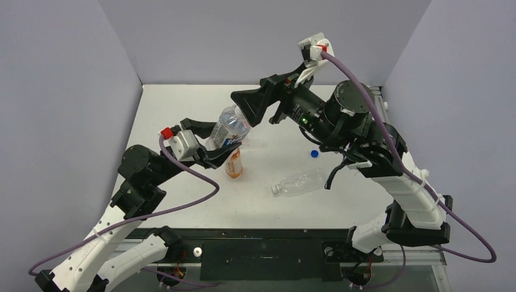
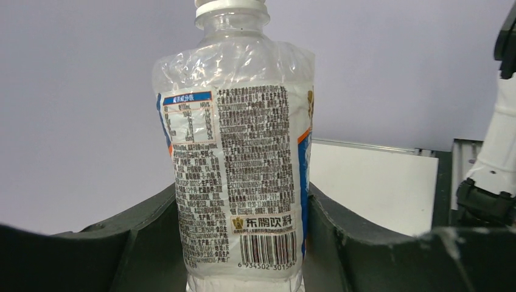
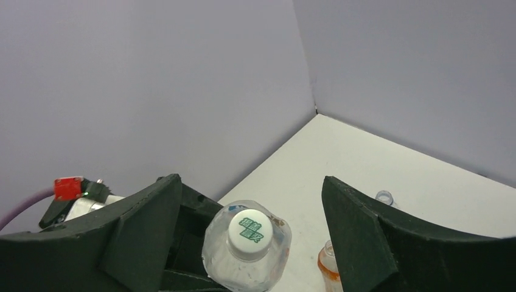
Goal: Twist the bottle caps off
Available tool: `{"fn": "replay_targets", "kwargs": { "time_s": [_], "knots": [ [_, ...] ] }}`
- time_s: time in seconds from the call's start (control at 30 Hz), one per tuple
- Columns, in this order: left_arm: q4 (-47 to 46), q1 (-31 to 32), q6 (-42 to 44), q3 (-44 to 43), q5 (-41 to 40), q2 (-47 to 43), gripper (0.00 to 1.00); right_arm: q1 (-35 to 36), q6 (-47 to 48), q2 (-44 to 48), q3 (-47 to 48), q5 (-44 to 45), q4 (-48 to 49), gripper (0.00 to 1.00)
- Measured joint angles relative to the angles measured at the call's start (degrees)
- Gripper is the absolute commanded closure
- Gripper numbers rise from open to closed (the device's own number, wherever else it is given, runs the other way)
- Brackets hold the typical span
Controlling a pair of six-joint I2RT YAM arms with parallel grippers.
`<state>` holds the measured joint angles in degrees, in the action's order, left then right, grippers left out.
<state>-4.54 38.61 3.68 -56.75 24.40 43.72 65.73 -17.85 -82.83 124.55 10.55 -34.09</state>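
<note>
My left gripper [image 2: 243, 243] is shut on a short clear bottle [image 2: 243, 158] with a blue-white label and holds it upright above the table. Its white cap [image 3: 248, 231], printed in green, sits on the neck. My right gripper [image 3: 251, 185] hangs open just above that cap, one finger [image 3: 152, 213] on each side and neither touching it. In the top view the right gripper [image 1: 249, 106] is over the held bottle [image 1: 230, 125], with the left gripper [image 1: 214, 151] below it. A blue cap [image 1: 314, 154] lies loose on the table.
An orange bottle [image 1: 233, 164] stands upright next to the left gripper, its mouth [image 3: 328, 249] showing no cap. A plain clear bottle [image 1: 301, 182] lies on its side mid-table. Another clear bottle stands open on the white table [image 1: 182, 103]. Grey walls enclose three sides.
</note>
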Motion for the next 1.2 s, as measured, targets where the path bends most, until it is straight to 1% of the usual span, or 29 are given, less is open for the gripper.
{"fn": "replay_targets", "kwargs": {
  "time_s": [0.07,0.1,0.13,0.17,0.3,0.33,0.43,0.47,0.5,0.53,0.57,0.6,0.63,0.77,0.87,0.97,1.03,1.2],
  "knots": [
    [-0.02,0.00,1.57,0.09,-1.46,0.00,1.00,0.00,-0.61,-1.18,0.96,1.97,-1.05,0.27],
    [-0.04,0.00,2.23,0.15,-1.97,0.00,1.00,-0.02,-0.90,-1.81,1.18,2.78,-1.57,0.32],
    [-0.04,-0.02,2.86,0.20,-2.45,0.00,1.00,-0.02,-1.18,-2.47,1.40,3.26,-2.25,0.34],
    [-0.04,0.00,3.26,0.20,-2.93,0.00,1.00,-0.02,-1.46,-3.30,1.70,3.72,-3.13,0.40],
    [-0.04,0.00,4.72,0.22,-4.20,0.00,1.00,-0.09,-2.73,-5.68,2.12,4.20,-4.92,0.53],
    [-0.04,0.00,5.03,0.22,-4.52,0.00,1.00,-0.15,-3.13,-6.05,2.12,4.17,-5.29,0.54],
    [0.00,0.00,5.62,0.33,-5.16,0.02,1.00,-0.17,-4.24,-6.64,2.19,3.87,-5.90,0.68],
    [-0.02,0.00,5.75,0.42,-5.22,0.09,1.00,-0.20,-4.35,-6.64,2.29,3.65,-5.95,0.76],
    [-0.02,0.00,5.84,0.50,-5.31,0.15,1.00,-0.28,-4.57,-6.67,2.43,3.43,-5.99,0.80],
    [-0.09,0.00,5.97,0.57,-5.38,0.22,1.00,-0.31,-4.59,-6.67,2.58,3.41,-6.10,0.88],
    [-0.24,0.00,5.99,0.57,-5.42,0.24,1.00,-0.46,-4.94,-6.67,2.69,3.13,-6.27,0.91],
    [-0.26,0.00,6.01,0.57,-5.53,0.24,1.00,-0.57,-5.14,-6.67,2.73,2.93,-6.29,0.97],
    [-0.26,0.00,6.03,0.59,-5.57,0.26,1.00,-0.66,-5.16,-6.67,2.73,2.78,-6.32,0.99],
    [-0.28,0.00,5.84,0.61,-5.57,0.31,1.00,-1.14,-5.20,-6.64,2.73,1.77,-6.32,1.00],
    [-0.28,0.00,4.39,0.59,-5.16,0.31,1.00,-2.27,-4.63,-6.29,2.10,-1.42,-5.75,1.00],
    [-0.26,-0.04,0.83,0.59,-3.23,0.28,1.00,-4.61,-2.16,-3.96,-1.46,-9.57,-3.50,1.00],
    [-0.50,-0.02,-2.43,0.50,-0.74,0.22,1.00,-6.14,-0.55,-1.25,-5.33,-16.74,-0.90,1.00],
    [-1.42,0.42,-11.78,-1.27,8.52,0.22,1.00,-9.86,0.76,6.14,-15.87,-36.48,9.38,1.00]
  ]
}}
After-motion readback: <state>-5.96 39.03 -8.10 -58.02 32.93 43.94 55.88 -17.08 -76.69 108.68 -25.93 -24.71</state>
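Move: Just ahead and to the left of the open right hand is the bottle's white cap, about 1 cm forward, 3 cm left and 5 cm below. The left hand still grips that bottle lower down; from it the cap lies some 10 cm up, 1 cm forward and 5 cm right. On the table far below, the orange bottle stands roughly 14 cm forward and 5 cm left of the right hand, the lying clear bottle about 11 cm forward and 17 cm right. Lowering about 5 cm, with some 3 cm left and forward, the right hand closes its fingers on the bottle cap. It then swings back about 7 cm, turning some 30 degrees counter-clockwise with the grip kept. The left hand, keeping the bottle, eases 2 cm forward, then draws back about 5 cm while turning nearly 20 degrees clockwise against it. ##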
